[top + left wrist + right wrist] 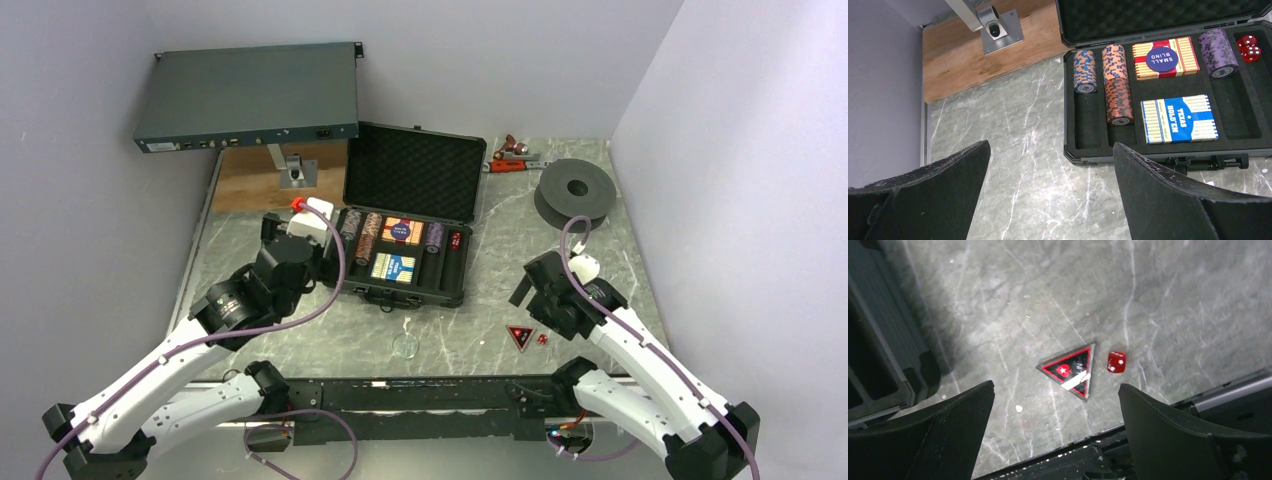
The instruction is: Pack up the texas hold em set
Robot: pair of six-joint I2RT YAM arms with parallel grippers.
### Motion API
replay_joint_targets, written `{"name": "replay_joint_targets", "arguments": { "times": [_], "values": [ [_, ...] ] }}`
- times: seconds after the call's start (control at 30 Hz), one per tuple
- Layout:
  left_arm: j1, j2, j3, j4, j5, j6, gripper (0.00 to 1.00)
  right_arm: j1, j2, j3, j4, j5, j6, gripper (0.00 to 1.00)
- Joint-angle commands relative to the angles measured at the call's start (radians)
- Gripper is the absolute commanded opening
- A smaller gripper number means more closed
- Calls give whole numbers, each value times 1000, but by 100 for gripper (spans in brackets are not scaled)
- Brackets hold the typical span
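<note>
The black case [415, 175] lies open at mid table. In its foam tray [1083, 130] are striped chip stacks [1118, 85], a red deck [1188, 60] under a blue "small blind" disc, a blue deck [1178, 119] and red dice [1249, 47]. My left gripper [1052, 145] hovers open over bare table, just off the case's front left corner. A black-red triangular marker [1070, 371] and one red die [1116, 362] lie on the table near the front edge. My right gripper [1056, 385] stands open just short of them, holding nothing.
A grey-blue rack unit [250, 95] sits at the back left above a wooden board [250, 185] with a metal bracket [295, 172]. A black spool [575, 190] and a small red tool [515, 160] lie back right. A small clear disc [406, 346] rests near the front rail [420, 385].
</note>
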Motion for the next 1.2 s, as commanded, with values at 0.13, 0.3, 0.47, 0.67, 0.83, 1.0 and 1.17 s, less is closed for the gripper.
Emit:
{"name": "replay_joint_targets", "arguments": {
  "times": [0.13, 0.3, 0.47, 0.67, 0.83, 1.0, 1.17],
  "values": [
    [3, 5, 2, 22, -10, 3, 100, -73, -26, -54, -38, -20, 108, 96],
    [3, 14, 5, 17, -19, 5, 99, -138, -19, -89, -4, -62, 93, 90],
    [3, 12, 3, 18, -31, 6, 99, -232, -28, -135, 41, -130, 40, 83],
    [4, 19, 4, 15, -36, 6, 98, -376, -10, -187, 94, -239, -49, 74],
    [6, 20, 4, 15, -40, 6, 98, -419, -5, -194, 97, -252, -69, 69],
    [8, 23, 4, 14, -44, 5, 98, -423, -2, -204, 101, -261, -63, 67],
    [9, 23, 4, 12, -47, 5, 97, -424, 13, -226, 110, -303, -52, 60]
  ]
}}
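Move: Below the open right hand, about 9 cm down, lies the loose red die, some 4 cm to the hand's right and 2 cm back. The black triangular marker sits about 4 cm to the left of the die and level with it. The near right corner of the case is some 7 cm ahead of the hand and 12 cm to its left. From the left hand the die is about 46 cm to the right, 9 cm back and 25 cm lower. Sinking about 6 cm while swinging some 3 cm to the right and 2 cm back, the right hand comes down over the loose die. Its wrist turns clockwise about 15 degrees and tips farther downward; the fingers narrow by roughly a third, still open around the die's place, with no touch to be seen. ##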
